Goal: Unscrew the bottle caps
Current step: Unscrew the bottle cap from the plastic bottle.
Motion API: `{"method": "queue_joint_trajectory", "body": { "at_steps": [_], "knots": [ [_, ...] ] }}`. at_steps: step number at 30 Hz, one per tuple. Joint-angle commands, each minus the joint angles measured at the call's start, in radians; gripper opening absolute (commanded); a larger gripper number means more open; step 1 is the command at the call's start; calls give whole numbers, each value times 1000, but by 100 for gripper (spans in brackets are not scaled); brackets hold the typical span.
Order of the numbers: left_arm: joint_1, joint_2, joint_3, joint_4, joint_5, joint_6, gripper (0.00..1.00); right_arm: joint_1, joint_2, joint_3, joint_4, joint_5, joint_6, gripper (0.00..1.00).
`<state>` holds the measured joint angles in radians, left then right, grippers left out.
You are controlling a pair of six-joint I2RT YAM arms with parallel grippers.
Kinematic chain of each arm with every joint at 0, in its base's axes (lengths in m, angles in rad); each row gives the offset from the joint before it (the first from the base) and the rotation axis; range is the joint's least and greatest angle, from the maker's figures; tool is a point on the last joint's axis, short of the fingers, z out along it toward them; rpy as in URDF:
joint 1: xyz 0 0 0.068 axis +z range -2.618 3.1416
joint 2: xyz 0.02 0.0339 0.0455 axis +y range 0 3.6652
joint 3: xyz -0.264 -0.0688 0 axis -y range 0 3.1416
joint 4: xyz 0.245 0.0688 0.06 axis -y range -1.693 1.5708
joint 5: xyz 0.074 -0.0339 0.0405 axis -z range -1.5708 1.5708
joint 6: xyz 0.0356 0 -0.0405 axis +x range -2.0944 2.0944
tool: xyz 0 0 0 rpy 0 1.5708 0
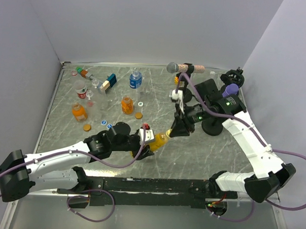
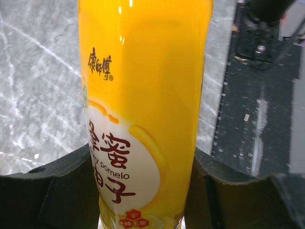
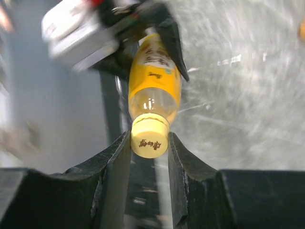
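My left gripper (image 1: 147, 143) is shut on the taller yellow bottle (image 1: 159, 140) and holds it tilted above the table; in the left wrist view the bottle (image 2: 143, 95) fills the gap between the fingers (image 2: 62, 191). My right gripper (image 1: 174, 131) is shut on that bottle's yellow cap (image 3: 149, 138), with both fingertips (image 3: 119, 152) pressed on its sides. The bottle's body (image 3: 155, 71) runs away from the right wrist camera. Two squat orange bottles (image 1: 79, 111) (image 1: 127, 105) and a clear bottle with a blue label (image 1: 135, 80) stand on the table. Loose caps (image 1: 138, 115) (image 1: 86, 127) lie near them.
A clear bottle with a red label (image 1: 82, 93), toy blocks (image 1: 108, 82) and clear empty bottles lie at the back left. A microphone (image 1: 181, 68) lies at the back, and a black stand with a purple piece (image 1: 229, 90) is at the right. Grey walls enclose the table (image 1: 202, 147).
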<state>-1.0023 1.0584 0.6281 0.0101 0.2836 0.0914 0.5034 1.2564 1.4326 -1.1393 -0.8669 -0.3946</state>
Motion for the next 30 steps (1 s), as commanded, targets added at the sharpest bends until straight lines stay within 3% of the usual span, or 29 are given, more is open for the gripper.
{"method": "queue_joint_trajectory", "body": {
  "at_steps": [1, 6, 10, 14, 17, 22, 26, 30],
  "knots": [
    [7, -55, 15, 51, 75, 14, 26, 104, -18, 60, -214, -141, -597, 11],
    [8, -86, 1, 34, 92, 13, 26, 152, -98, -47, -33, -44, -742, 13],
    [10, -112, -16, 33, 91, 14, 26, 152, -61, -6, -57, -24, -739, 13],
    [11, -110, -22, 42, 91, 11, 26, 152, -74, -27, 3, -44, -627, 20],
    [11, -103, -24, 48, 89, 8, 26, 150, -66, -9, 32, -29, -494, 35],
    [13, -106, -24, 47, 66, 1, 26, 110, -37, 126, -60, -73, -337, 69],
    [13, -107, -18, 54, 49, -8, 26, 32, -57, 161, -71, -119, -199, 84],
    [13, -87, 2, 67, 2, -21, 26, -45, -103, 56, 53, -66, 134, 92]
  ]
}}
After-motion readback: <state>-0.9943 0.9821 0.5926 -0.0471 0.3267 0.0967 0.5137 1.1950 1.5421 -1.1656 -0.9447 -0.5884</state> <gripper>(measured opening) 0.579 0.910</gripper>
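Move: The yellow cap is already pinched between the right fingertips, practically at the hand point, with the middle of the yellow bottle about 6 cm left, 2 cm back and 6 cm below. From the left hand, still gripping the bottle body, the cap lies some 8 cm right, 3 cm forward and 9 cm up. On the table some 25 cm below the right hand, a loose orange cap lies roughly 17 cm ahead and 17 cm left, and an orange bottle about 19 cm ahead and 24 cm left. Keeping its pinch on the yellow cap, the right hand twists some 40 degrees counter-clockwise, as seen looking along its fingers onto the cap, while drifting back a little under 3 cm, and the left hand keeps its grip on the bottle and gives back about 2 cm with it. The right hand then holds briefly, opens its fingers wide to let go of the cap and rises about 5 cm clear of it, rolling partly back the other way as it leaves. ##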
